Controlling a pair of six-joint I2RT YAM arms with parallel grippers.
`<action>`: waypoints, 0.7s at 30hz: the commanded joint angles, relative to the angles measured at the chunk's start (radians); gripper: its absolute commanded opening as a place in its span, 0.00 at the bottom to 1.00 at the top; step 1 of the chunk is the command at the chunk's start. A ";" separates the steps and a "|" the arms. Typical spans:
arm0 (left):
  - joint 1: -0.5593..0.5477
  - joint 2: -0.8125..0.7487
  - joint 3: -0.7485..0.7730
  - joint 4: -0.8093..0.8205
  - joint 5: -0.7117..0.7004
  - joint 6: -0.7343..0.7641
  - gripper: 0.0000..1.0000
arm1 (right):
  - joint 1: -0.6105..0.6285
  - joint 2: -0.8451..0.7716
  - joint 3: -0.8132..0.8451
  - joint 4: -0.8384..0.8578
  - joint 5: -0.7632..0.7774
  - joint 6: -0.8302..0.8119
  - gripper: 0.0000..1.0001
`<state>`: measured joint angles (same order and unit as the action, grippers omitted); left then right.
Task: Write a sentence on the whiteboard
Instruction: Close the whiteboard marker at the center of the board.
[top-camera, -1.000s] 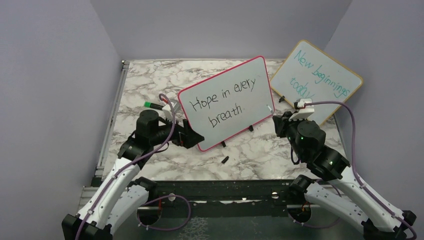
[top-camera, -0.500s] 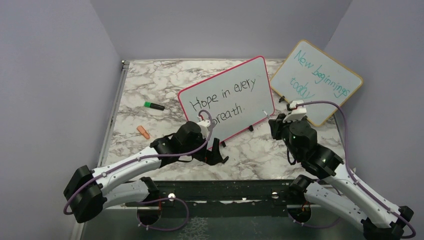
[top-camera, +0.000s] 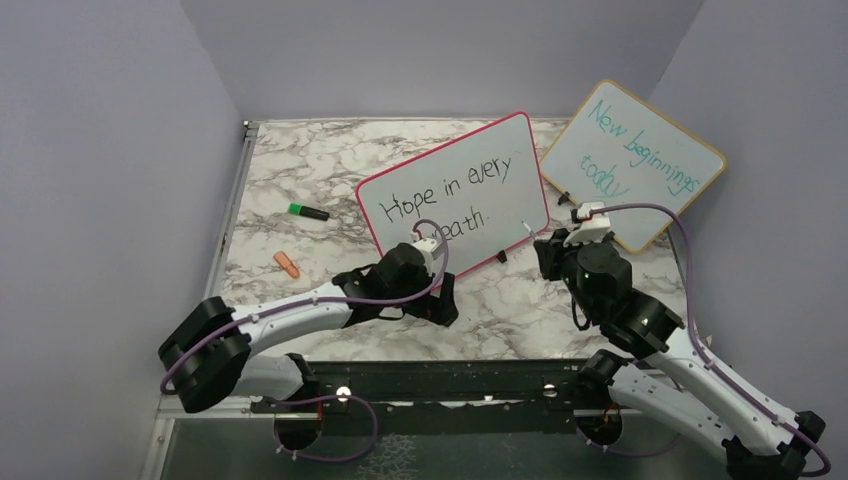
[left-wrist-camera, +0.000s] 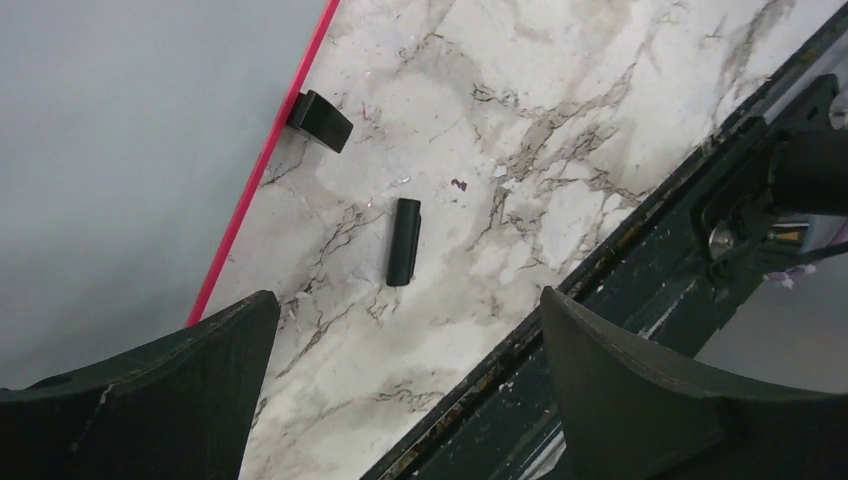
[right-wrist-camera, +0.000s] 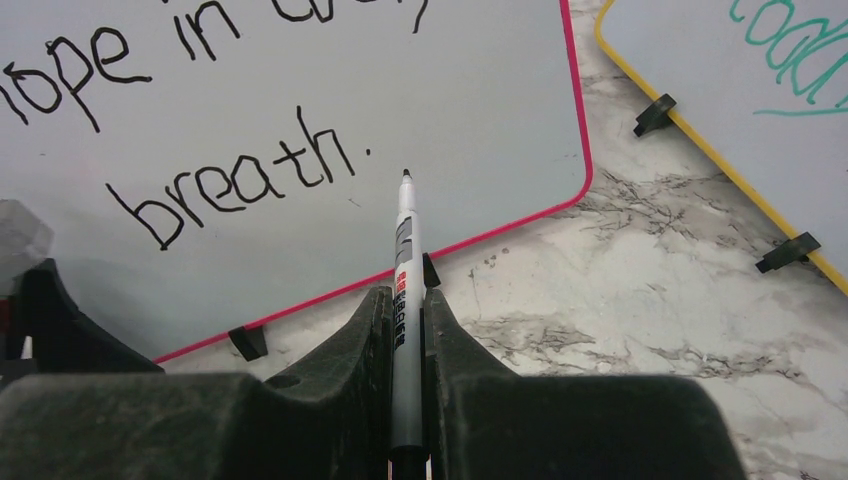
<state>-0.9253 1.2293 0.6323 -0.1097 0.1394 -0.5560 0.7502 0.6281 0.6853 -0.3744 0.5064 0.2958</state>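
Observation:
The whiteboard (top-camera: 470, 160) stands tilted on black feet, its pink-red frame round the sentence (top-camera: 445, 198) "Hope in every breath." in black. My right gripper (top-camera: 545, 250) is at the board's lower right corner, shut on a black-tipped marker (right-wrist-camera: 405, 240). The marker's tip points at the board just right of "breath." (right-wrist-camera: 240, 185) and looks slightly off the surface. My left gripper (top-camera: 440, 300) hangs open low in front of the board. Between and beyond its fingers a black marker cap (left-wrist-camera: 404, 241) lies on the marble, beside the board's red edge (left-wrist-camera: 262, 165).
A wooden-framed board (top-camera: 640, 165) with teal writing leans at the back right. On the marble at the left lie a green marker (top-camera: 308, 212) and a small orange piece (top-camera: 287, 264). The dark front rail (top-camera: 450, 375) runs close in front of the left gripper. Grey walls close in both sides.
My left arm swung from the board's left edge down and right to the marble in front of the board, over the cap. The right gripper sank slightly with the marker.

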 joint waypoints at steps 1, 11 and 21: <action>-0.029 0.122 0.097 -0.033 -0.005 0.027 0.99 | -0.008 -0.003 -0.008 0.043 -0.011 0.002 0.01; -0.089 0.322 0.251 -0.230 -0.058 0.128 0.99 | -0.008 -0.005 -0.007 0.038 0.009 0.003 0.01; -0.107 0.423 0.312 -0.250 -0.046 0.180 0.99 | -0.007 0.002 -0.003 0.033 0.020 0.002 0.01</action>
<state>-1.0172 1.6169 0.9154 -0.3294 0.0978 -0.4072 0.7460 0.6342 0.6830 -0.3656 0.5076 0.2955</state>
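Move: Below the left hand lies the black marker cap, about 8 cm down, 2 cm to its right and roughly level with it front to back. The near board clip stands some 7 cm farther out than the cap and in line with it; the far clip is about 12 cm ahead and 12 cm right of the hand. From the right hand, which holds the marker, the cap lies roughly 16 cm left, 9 cm back and 22 cm below. Sinking towards the black cap, the left hand drops about 5.5 cm, fast at first and then easing off, and slips some 2.5 cm to the right. Its wrist tips the fingers some 20 degrees steeper towards the table with a slight clockwise turn, bringing the wide-open fingers over either side of the cap without closing. The right hand holds still, keeping the uncapped marker in its shut fingers. ##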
